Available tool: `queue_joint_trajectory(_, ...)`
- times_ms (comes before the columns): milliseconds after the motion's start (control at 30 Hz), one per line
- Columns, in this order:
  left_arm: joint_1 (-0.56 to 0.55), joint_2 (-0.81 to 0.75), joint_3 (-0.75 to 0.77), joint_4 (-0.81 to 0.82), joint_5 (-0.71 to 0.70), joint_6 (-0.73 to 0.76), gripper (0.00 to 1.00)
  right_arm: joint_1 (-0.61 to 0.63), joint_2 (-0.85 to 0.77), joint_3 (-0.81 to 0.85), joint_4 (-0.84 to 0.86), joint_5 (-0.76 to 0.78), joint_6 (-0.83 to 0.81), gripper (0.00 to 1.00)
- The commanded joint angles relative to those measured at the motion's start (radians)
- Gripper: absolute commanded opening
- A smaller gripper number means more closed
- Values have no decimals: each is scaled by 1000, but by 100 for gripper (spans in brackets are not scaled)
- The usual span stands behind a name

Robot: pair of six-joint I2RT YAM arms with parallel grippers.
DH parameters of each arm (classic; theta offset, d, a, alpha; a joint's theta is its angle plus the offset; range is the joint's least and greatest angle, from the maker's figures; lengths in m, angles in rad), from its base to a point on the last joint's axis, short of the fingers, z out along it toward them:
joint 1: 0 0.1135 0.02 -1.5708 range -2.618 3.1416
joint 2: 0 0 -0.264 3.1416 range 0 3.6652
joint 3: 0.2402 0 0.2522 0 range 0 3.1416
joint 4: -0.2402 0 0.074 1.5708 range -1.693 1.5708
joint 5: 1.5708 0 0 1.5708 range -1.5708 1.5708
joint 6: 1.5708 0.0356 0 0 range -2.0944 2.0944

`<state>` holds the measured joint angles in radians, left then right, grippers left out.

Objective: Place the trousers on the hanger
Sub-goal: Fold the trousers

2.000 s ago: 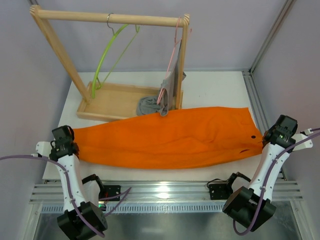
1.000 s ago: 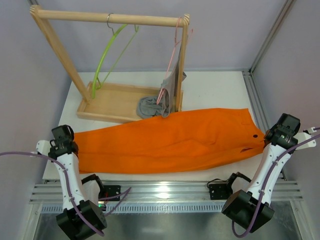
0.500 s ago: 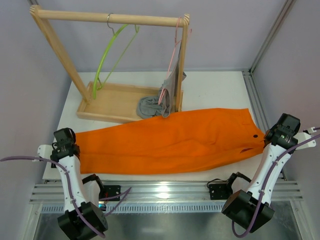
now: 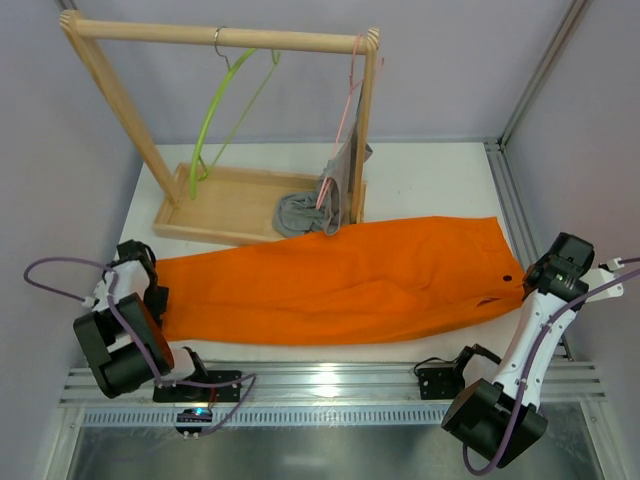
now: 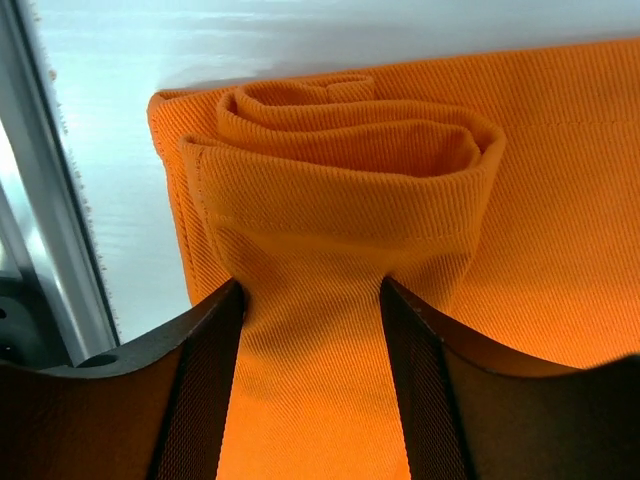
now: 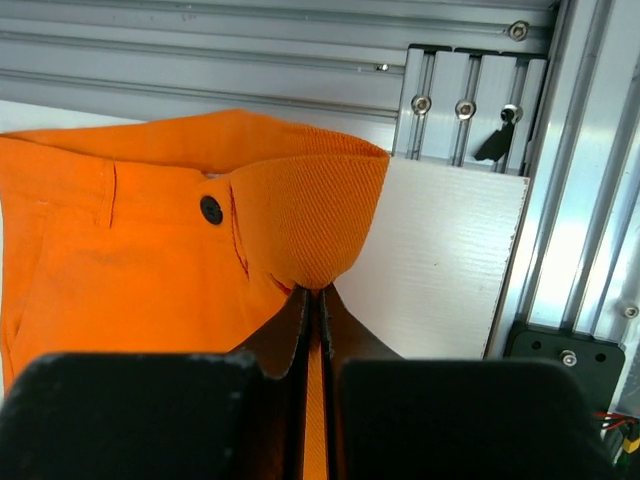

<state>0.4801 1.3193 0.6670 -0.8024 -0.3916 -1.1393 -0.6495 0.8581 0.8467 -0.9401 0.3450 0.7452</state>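
The orange trousers [image 4: 340, 285] lie stretched across the white table, waist at the right, leg ends at the left. My left gripper [image 4: 150, 290] is at the leg ends. In the left wrist view its fingers [image 5: 210, 380] stand apart, open, with the rolled cuff cloth [image 5: 350, 180] lying loose between them. My right gripper [image 4: 530, 280] is shut on the waistband corner [image 6: 310, 220], pinched at the fingertips [image 6: 316, 292] near the button. The lime-green hanger [image 4: 215, 115] hangs by its metal hook from the wooden rail at the back left, bare.
A wooden rack [image 4: 220, 38] stands on a wooden tray [image 4: 215, 205] at the back left. A pink hanger [image 4: 350, 100] on it carries a grey garment [image 4: 300, 212] that touches the trousers' far edge. Aluminium rails [image 4: 320, 385] line the near and right edges.
My left gripper has opened and let go of the leg ends, and the left arm has dropped low and folded to the left. The right gripper keeps its hold, unmoved.
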Motion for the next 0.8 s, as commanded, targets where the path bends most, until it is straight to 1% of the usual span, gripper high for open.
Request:
queue_joint_trajectory(0,5,109,26,129,43,9,58,-4,-4,-30,101,-37,19,4)
queue_joint_trajectory(133,3,162,68,192,71,18,57,-4,-40,-83,178,-54,3,4)
queue_joint_trajectory(233,5,211,124,222,100,36,57,-4,-34,-83,181,-60,14,4)
queue_joint_trajectory(267,5,242,146,238,130,44,57,-4,-27,-83,182,-67,19,4)
queue_joint_trajectory(300,5,253,187,238,141,61,57,-4,-25,-84,182,-80,23,4)
queue_joint_trajectory(367,5,267,223,220,152,76,57,-4,-22,-86,179,-83,26,4)
queue_joint_trajectory(433,5,239,240,220,154,95,57,-4,-24,-86,178,-80,22,4)
queue_joint_trajectory(533,5,146,224,180,117,113,58,-4,-36,-89,173,-74,22,4)
queue_joint_trajectory(567,5,89,212,154,88,116,58,-4,-42,-92,173,-78,22,4)
queue_joint_trajectory(667,5,0,168,111,37,112,58,-4,-44,-90,169,-95,17,4)
queue_joint_trajectory(700,6,-52,154,82,19,110,58,-4,-44,-89,172,-98,16,4)
queue_joint_trajectory(767,6,-104,109,72,-42,107,59,-4,-42,-89,175,-109,8,4)
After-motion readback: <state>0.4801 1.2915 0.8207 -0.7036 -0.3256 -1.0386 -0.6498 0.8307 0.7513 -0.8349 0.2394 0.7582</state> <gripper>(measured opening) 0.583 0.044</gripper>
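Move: The left hand is already down with spread fingertips on the trousers' folded leg end; its hem middle lies about 4 cm left and 1 cm ahead of them, 1 cm lower. The wooden tray's middle is roughly 24 cm ahead and 21 cm to the right. The right hand still pinches the trousers' waistband corner right between its pads; the button sits some 4 cm ahead and 3 cm right of that hand, a few centimetres lower. Forward, low along the table, the left hand sweeps some 8 cm towards the tray with its half-open fingers on the leg end, dragging the cloth along, then rises about 5 cm off it, easing back 1 cm and tilting roughly 15 degrees. The right hand keeps its pinch on the waistband while sinking about 2 cm and drifting as far forward. ##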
